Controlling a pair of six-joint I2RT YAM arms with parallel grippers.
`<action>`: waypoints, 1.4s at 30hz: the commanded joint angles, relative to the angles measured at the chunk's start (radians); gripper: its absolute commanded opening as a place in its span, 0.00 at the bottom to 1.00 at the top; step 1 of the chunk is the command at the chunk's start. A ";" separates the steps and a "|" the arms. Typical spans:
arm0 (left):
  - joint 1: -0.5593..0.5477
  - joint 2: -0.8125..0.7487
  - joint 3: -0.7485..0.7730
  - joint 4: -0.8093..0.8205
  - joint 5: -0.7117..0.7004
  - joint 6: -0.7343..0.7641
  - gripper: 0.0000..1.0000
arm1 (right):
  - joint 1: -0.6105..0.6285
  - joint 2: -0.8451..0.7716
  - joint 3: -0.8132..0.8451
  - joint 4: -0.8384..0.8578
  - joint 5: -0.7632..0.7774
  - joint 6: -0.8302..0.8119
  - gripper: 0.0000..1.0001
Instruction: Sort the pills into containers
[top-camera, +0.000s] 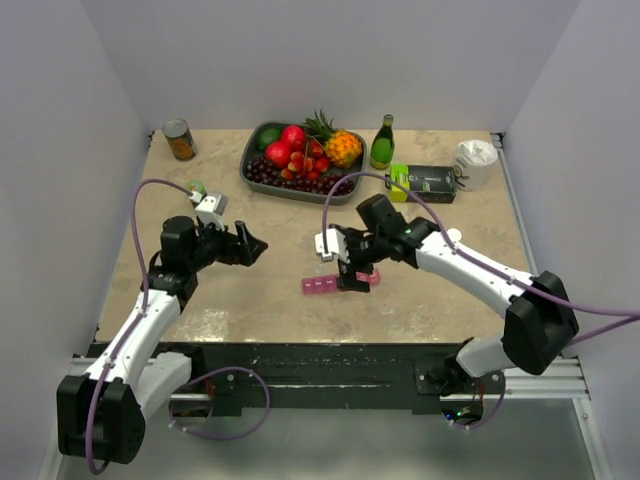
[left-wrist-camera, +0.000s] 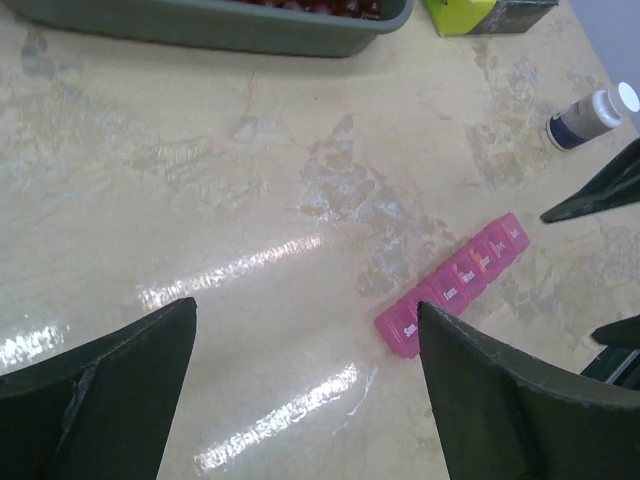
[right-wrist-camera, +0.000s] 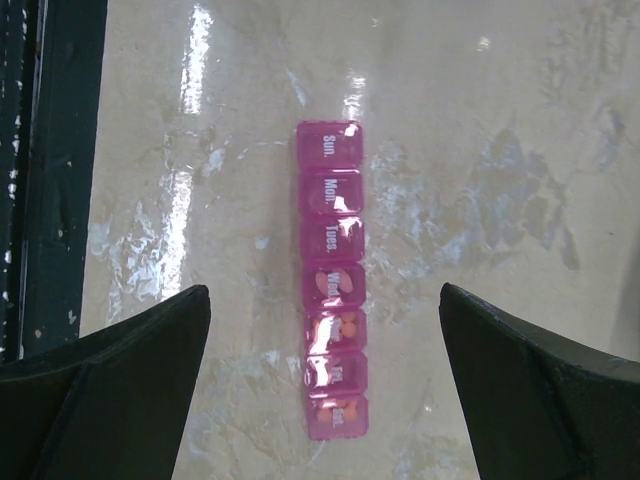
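Note:
The containers are one slim pink translucent organiser strip (top-camera: 338, 283) lying flat on the table, with day names on its lids. In the right wrist view the strip (right-wrist-camera: 332, 250) runs lengthwise between my fingers, and orange pills (right-wrist-camera: 346, 325) show through the lids of the compartments nearer the camera. My right gripper (right-wrist-camera: 325, 290) hangs well above the strip, open wide, holding nothing. My left gripper (left-wrist-camera: 306, 303) is open and empty, hovering to the left of the strip (left-wrist-camera: 455, 280), whose "Sun" end sits by its right finger. From above, the left gripper (top-camera: 252, 246) is a hand's width left of the strip.
A small white bottle with a dark label (left-wrist-camera: 590, 115) stands beyond the strip. At the back stand a grey tray of fruit (top-camera: 250, 170), a can (top-camera: 180, 140), a green bottle (top-camera: 382, 142), a dark box with a green end (top-camera: 425, 182) and a white cup (top-camera: 476, 162). A green-capped jar (top-camera: 197, 188) stands left.

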 joint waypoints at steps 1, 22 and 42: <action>-0.003 -0.008 0.004 -0.047 -0.043 -0.109 0.94 | 0.075 0.033 -0.024 0.127 0.144 -0.017 0.99; -0.089 0.129 -0.165 0.143 0.037 -0.346 0.67 | 0.130 0.212 -0.098 0.270 0.224 -0.050 0.91; -0.267 0.390 -0.167 0.376 -0.008 -0.449 0.59 | 0.130 0.308 -0.030 0.267 0.181 0.004 0.66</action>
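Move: The pink pill organizer's middle lies about 12 cm below the right hand, level ahead and some 2 cm to its left. From the left hand it is about 20 cm to the right, 6 cm back and 14 cm below. The white pill bottle stands roughly 26 cm right of the right hand and 11 cm farther out; the fruit tray is some 31 cm ahead of that hand and 11 cm left. Both part-closing hands sink about 11 cm, right astride the organizer's Tues., left slanting right and back towards Sun. ##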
